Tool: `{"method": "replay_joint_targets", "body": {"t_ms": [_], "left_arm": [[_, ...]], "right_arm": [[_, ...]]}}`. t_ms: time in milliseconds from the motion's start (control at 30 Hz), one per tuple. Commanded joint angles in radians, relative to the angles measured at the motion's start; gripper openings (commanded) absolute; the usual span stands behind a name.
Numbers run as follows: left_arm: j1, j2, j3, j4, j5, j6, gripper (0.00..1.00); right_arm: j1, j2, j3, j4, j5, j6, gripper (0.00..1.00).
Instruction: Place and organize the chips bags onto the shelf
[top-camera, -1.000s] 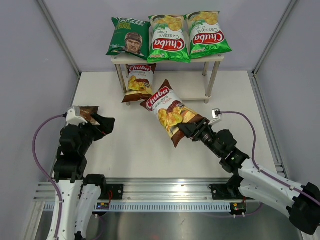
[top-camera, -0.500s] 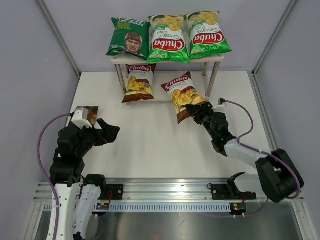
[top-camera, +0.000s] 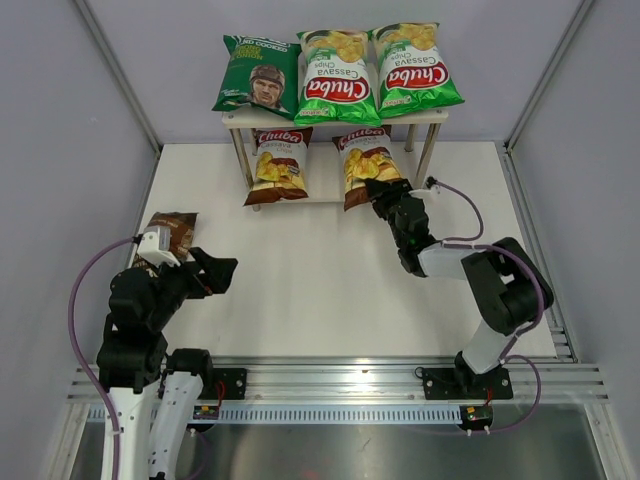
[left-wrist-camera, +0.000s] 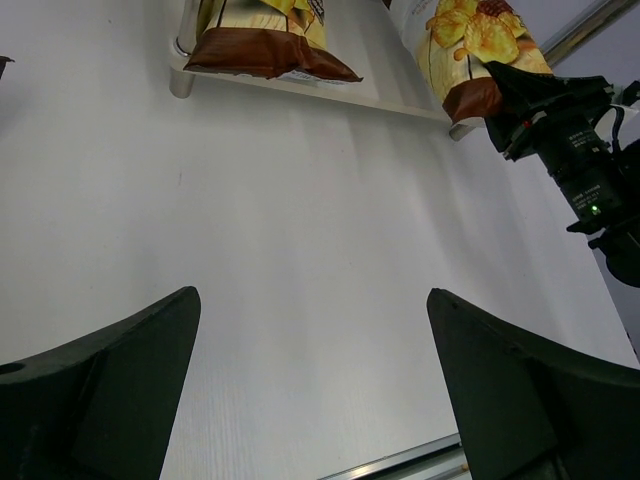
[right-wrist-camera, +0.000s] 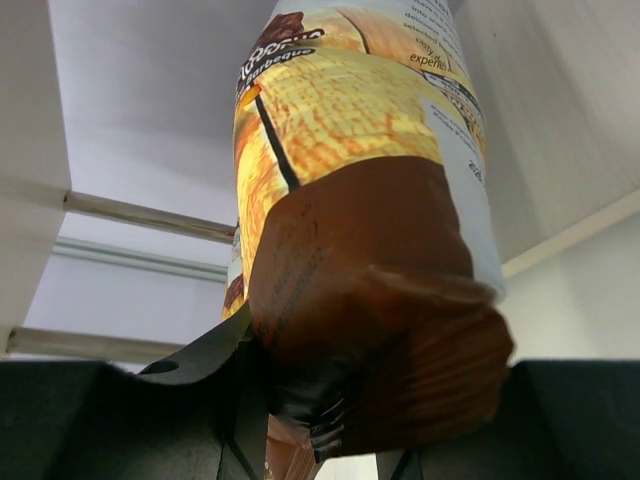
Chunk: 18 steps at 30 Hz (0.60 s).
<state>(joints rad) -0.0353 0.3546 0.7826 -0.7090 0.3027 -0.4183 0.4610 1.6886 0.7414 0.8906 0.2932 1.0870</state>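
Note:
The shelf (top-camera: 236, 117) stands at the back of the table. Its top board carries a dark green chips bag (top-camera: 258, 75) and two bright green Chuba bags (top-camera: 338, 75) (top-camera: 415, 68). One brown-and-white Chuba bag (top-camera: 279, 163) lies on the lower board. A second brown-and-white bag (top-camera: 366, 165) (right-wrist-camera: 360, 200) reaches onto that board beside it, its brown bottom end pinched in my right gripper (top-camera: 385, 195) (right-wrist-camera: 375, 390). A dark brown bag (top-camera: 170, 232) lies on the table at the left, just behind my left gripper (top-camera: 215, 272) (left-wrist-camera: 312, 300), which is open and holds nothing.
Grey enclosure walls close in the white table on the left, right and back. A thin silver shelf leg (top-camera: 427, 160) stands just right of the held bag. An aluminium rail (top-camera: 330, 385) with both arm bases runs along the near edge.
My right arm carried the brown-and-white bag from mid-table back to the shelf's lower board, turning it in line with its neighbour. The left gripper drifted slightly nearer, still open.

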Motion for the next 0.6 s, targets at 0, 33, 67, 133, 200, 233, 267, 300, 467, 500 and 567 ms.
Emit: {"method": "replay_joint_targets", "body": {"t_ms": [0,33,67,133,200,233,267,300,467,500,567], "left_arm": [[-0.003,0.004,-0.002,0.039,0.003,0.012,0.99],[-0.003,0.004,-0.002,0.037,0.001,0.013,0.99],[-0.003,0.003,-0.002,0.037,0.0,0.012,0.99],[-0.003,0.004,-0.002,0.037,0.001,0.012,0.99],[-0.003,0.01,-0.002,0.037,-0.004,0.012,0.99],[-0.003,0.011,-0.002,0.037,-0.005,0.009,0.99],[-0.003,0.011,-0.002,0.036,-0.007,0.009,0.99],[-0.003,0.009,0.001,0.036,-0.008,0.01,0.99],[-0.003,0.009,0.003,0.029,-0.011,0.01,0.99],[-0.003,0.006,0.003,0.029,-0.011,0.01,0.99],[-0.005,0.0,0.003,0.031,-0.013,0.009,0.99]], "right_arm": [[0.018,0.086,0.09,0.096,0.078,0.027,0.15],[0.022,0.106,0.114,0.087,0.095,0.028,0.16],[0.037,0.147,0.122,0.09,0.107,0.028,0.16],[0.053,0.189,0.148,0.099,0.132,0.053,0.16],[0.089,0.249,0.183,0.114,0.171,0.042,0.16],[0.097,0.282,0.199,0.09,0.178,0.051,0.17],[0.103,0.296,0.213,0.078,0.182,0.063,0.17],[0.128,0.309,0.239,0.056,0.207,0.073,0.18],[0.176,0.365,0.303,-0.031,0.268,0.103,0.27],[0.176,0.37,0.318,-0.054,0.271,0.126,0.27],[0.183,0.375,0.331,-0.079,0.282,0.137,0.28]]}}
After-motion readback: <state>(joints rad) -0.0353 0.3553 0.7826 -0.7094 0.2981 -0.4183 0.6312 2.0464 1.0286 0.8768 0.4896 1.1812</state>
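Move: The right gripper already holds the near end of a brown chips bag at the lower shelf. The free place for its middle is about 12 cm ahead, 9 cm left and 5 cm lower. The other brown bag lies some 22 cm left and 12 cm ahead, about 5 cm below. The shelf's right front leg stands about 10 cm right and 2 cm ahead. From the left gripper that free place is roughly 36 cm ahead, 26 cm right, 13 cm lower. Keep the right gripper's hold on the brown bag's near end and sweep it left about 9 cm along the front of the lower shelf, towards the brown bag already there. Sink some 6 cm early on while easing a little forward, then carry on leftward almost level, with the fingers tipped only slightly down. ##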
